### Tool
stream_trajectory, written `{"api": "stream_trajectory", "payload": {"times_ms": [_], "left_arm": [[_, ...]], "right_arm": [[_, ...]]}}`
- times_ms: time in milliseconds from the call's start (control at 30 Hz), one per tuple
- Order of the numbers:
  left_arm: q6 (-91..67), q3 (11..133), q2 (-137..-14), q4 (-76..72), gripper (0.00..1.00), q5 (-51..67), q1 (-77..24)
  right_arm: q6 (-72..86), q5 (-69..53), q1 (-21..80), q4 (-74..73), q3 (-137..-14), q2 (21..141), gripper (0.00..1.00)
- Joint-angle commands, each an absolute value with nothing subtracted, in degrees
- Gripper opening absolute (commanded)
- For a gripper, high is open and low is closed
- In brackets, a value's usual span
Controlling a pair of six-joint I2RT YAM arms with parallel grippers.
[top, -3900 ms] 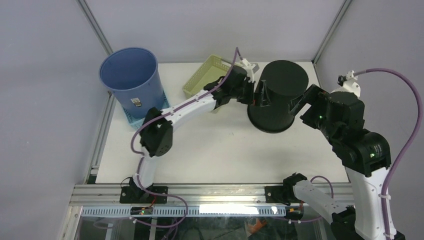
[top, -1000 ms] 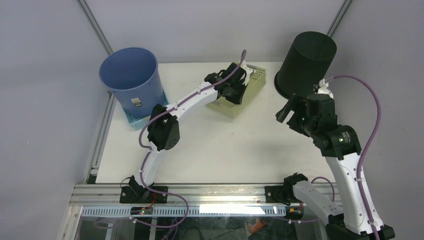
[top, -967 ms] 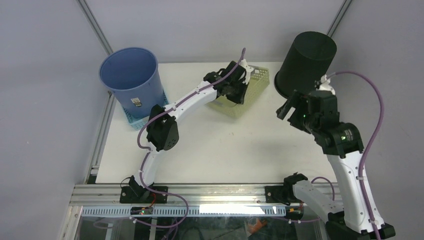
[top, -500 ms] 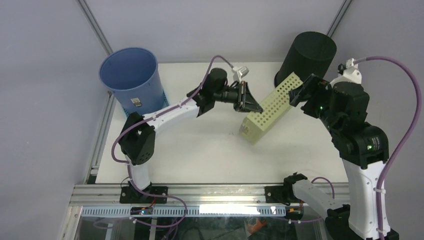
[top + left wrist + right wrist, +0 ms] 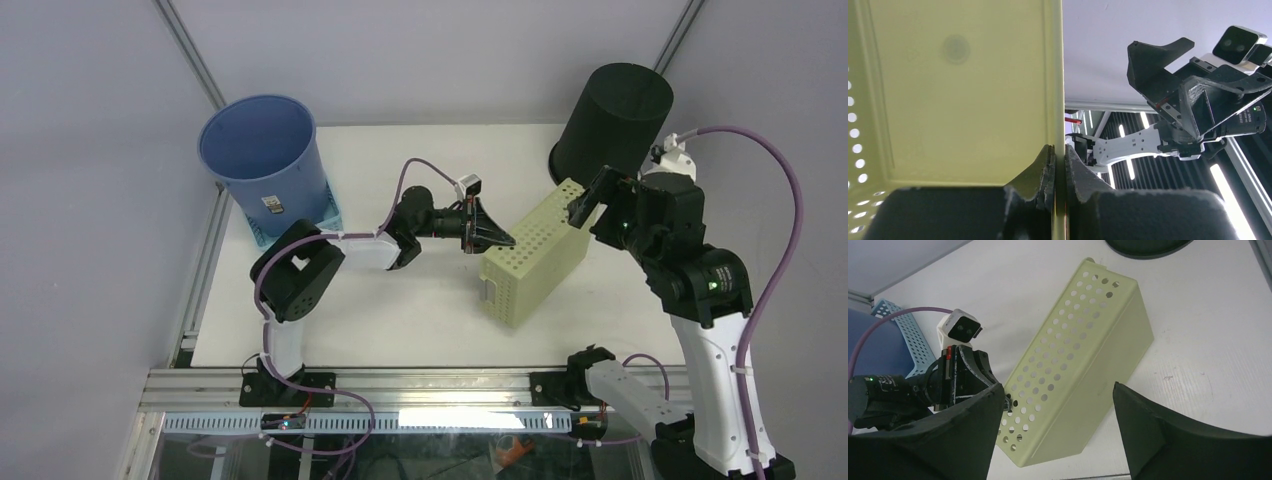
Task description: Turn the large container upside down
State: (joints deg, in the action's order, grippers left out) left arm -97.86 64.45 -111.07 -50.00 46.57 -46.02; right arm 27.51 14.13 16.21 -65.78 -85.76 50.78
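The large container (image 5: 530, 255) is a pale green basket with perforated walls. It stands tipped on its side at mid-right of the table, its plain bottom facing right. My left gripper (image 5: 490, 238) is shut on its rim from the left. In the left wrist view the jaws (image 5: 1058, 160) pinch the thin green wall (image 5: 958, 90). My right gripper (image 5: 598, 200) hovers open above the basket's far end. In the right wrist view the container (image 5: 1083, 355) lies below its spread fingers (image 5: 1057, 387), untouched.
A black bin (image 5: 612, 120) stands mouth down at the back right, just behind the basket. A tall blue bin (image 5: 262, 160) sits on a small light blue basket (image 5: 300, 225) at the back left. The table's front edge is a metal rail (image 5: 400, 385).
The left arm has folded in toward its base, carrying the green basket nearer and tipping it further. The right gripper has shifted slightly left above it, still open.
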Motion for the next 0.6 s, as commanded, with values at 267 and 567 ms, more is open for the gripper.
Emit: {"api": "stream_trajectory", "payload": {"times_ms": [267,567], "left_arm": [[-89.5,56.3,-113.0,-56.5,0.00,49.0,-39.7],[-71.8,57.9,-111.8,-36.0,0.43,51.0,-35.1]], "right_arm": [[35.0,3.5,16.0,-62.8,-66.0,46.9,0.82],[39.5,-3.3,16.0,-55.5,-59.8,45.4,0.81]]}}
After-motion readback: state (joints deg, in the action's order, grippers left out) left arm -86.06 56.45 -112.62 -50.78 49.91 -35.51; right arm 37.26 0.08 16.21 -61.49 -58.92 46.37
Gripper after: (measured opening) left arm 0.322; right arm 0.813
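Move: The left gripper already pinches the green basket, which stands on its long side wall; the basket's middle is about 6 cm to this hand's right, 3 cm ahead and 11 cm below. From the right hand, open and empty, the basket's middle lies some 5 cm ahead, 2 cm left and 23 cm down. The upturned large black container stands about 31 cm ahead of that hand, 18 cm to its right, its middle 18 cm lower. Bring the left gripper down about 7 cm while drawing the held basket rim left and forward roughly as far, first mostly sinking, then opening the fingers part-way at the end with the rim still between them. Meanwhile lower the open right gripper some 14 cm, with a lesser drift left, tipping it about 20 degrees further down towards the basket's bottom face; its contact can't be seen. ##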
